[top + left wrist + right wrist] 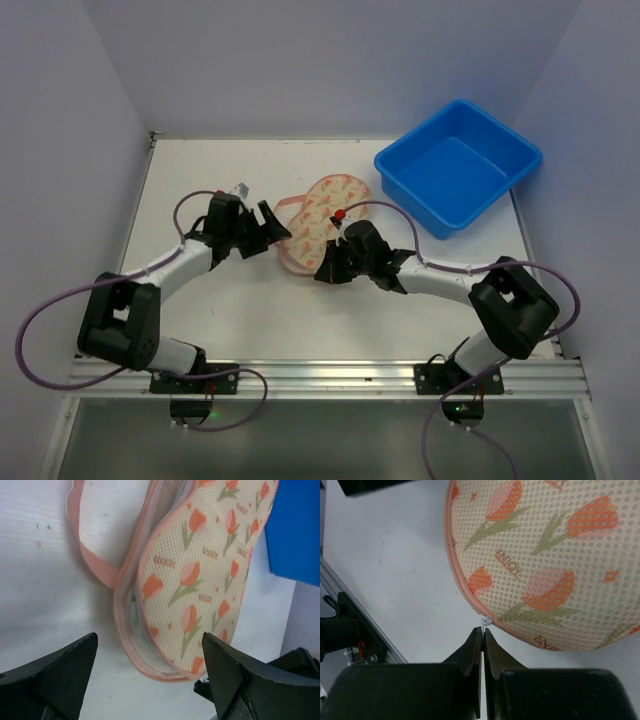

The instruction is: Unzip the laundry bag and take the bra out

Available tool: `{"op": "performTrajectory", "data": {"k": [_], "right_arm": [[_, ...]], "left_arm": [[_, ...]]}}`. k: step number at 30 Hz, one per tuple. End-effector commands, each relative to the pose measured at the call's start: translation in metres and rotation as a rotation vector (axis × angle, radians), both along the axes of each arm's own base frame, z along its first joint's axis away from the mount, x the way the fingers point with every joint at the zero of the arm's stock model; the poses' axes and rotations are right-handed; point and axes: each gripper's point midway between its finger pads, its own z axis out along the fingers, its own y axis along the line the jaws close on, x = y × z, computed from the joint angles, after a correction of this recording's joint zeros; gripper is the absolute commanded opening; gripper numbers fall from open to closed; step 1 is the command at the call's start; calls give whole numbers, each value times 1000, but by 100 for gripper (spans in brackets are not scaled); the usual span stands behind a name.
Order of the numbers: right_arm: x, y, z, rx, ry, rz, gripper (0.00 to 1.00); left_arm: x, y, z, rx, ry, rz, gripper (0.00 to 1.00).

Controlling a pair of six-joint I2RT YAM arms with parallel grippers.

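Note:
The laundry bag point(318, 215) is a cream mesh case with an orange tulip print and pink zipper trim, lying flat mid-table. My left gripper point(272, 225) stands open at its left end, its fingers apart on either side of the bag's rounded tip point(165, 672) without touching it. The seam there gapes a little point(131, 605), and the pink loop handle point(92, 560) lies beside it. My right gripper point(483, 630) is shut on the small white zipper pull point(484, 622) at the bag's near edge point(470, 592). The bra is hidden.
A blue plastic tub point(458, 165) stands at the back right, close to the bag's far end. Purple cables loop beside both arms. The metal rail point(320, 375) runs along the near table edge.

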Motion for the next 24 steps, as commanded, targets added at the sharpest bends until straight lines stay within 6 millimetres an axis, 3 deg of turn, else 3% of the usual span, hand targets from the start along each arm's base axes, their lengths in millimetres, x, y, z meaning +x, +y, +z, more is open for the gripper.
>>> {"op": "performTrajectory", "data": {"k": [1,6,9,11,14,15,16,18,22,24], "right_arm": [[14,26,32,91,-60,22,0],[13,33,28,89,-51,39,0],[10,35,30,90,-55,54,0],[7,34,28,85,-54,58,0],[3,28,29,75,-53,57,0],[0,22,25,52,-44,53,0],[-3,18,25,41,-50,56,0],[-1,2,16,-36,-63,34,0],[14,-43,-1,-90,-43,-39,0],[18,-56,-2,-65,-8,-68,0]], "left_arm": [[-23,-6,12,-104,-6,28,89],[-42,-38,7,-140,-12,-20,81],[-42,-49,-2,-128,1,-11,74],[-38,-52,-7,-129,5,-1,66],[-34,-49,-11,-108,1,22,37],[-34,-48,-11,-104,0,25,28],[-34,-45,-13,-91,0,31,13],[-35,-42,-15,-83,5,36,3],[-41,-33,-19,-75,16,41,0],[-46,-25,-22,-74,18,55,0]]}}
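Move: The bag's near-left rim, where the zip opening gapes, lies about 4 cm back, 3 cm right and 3 cm below the open left hand. The zip pull in the right fingertips is some 8 cm back and 9 cm right of the left hand; the strap loop is about 7 cm ahead, 2 cm right and 7 cm below it. From the right hand, that rim is about 4 cm ahead and 7 cm left, nearly level. Back, then right and down, the left hand travels some 5 cm back and 4 cm right to the laundry bag's near-left rim, its fingers shutting to pinch the upper edge of the zip opening. The right hand keeps its pinch on the zip pull, drifts about 2 cm left, waits, then draws some 4 cm right, away from the left hand. ##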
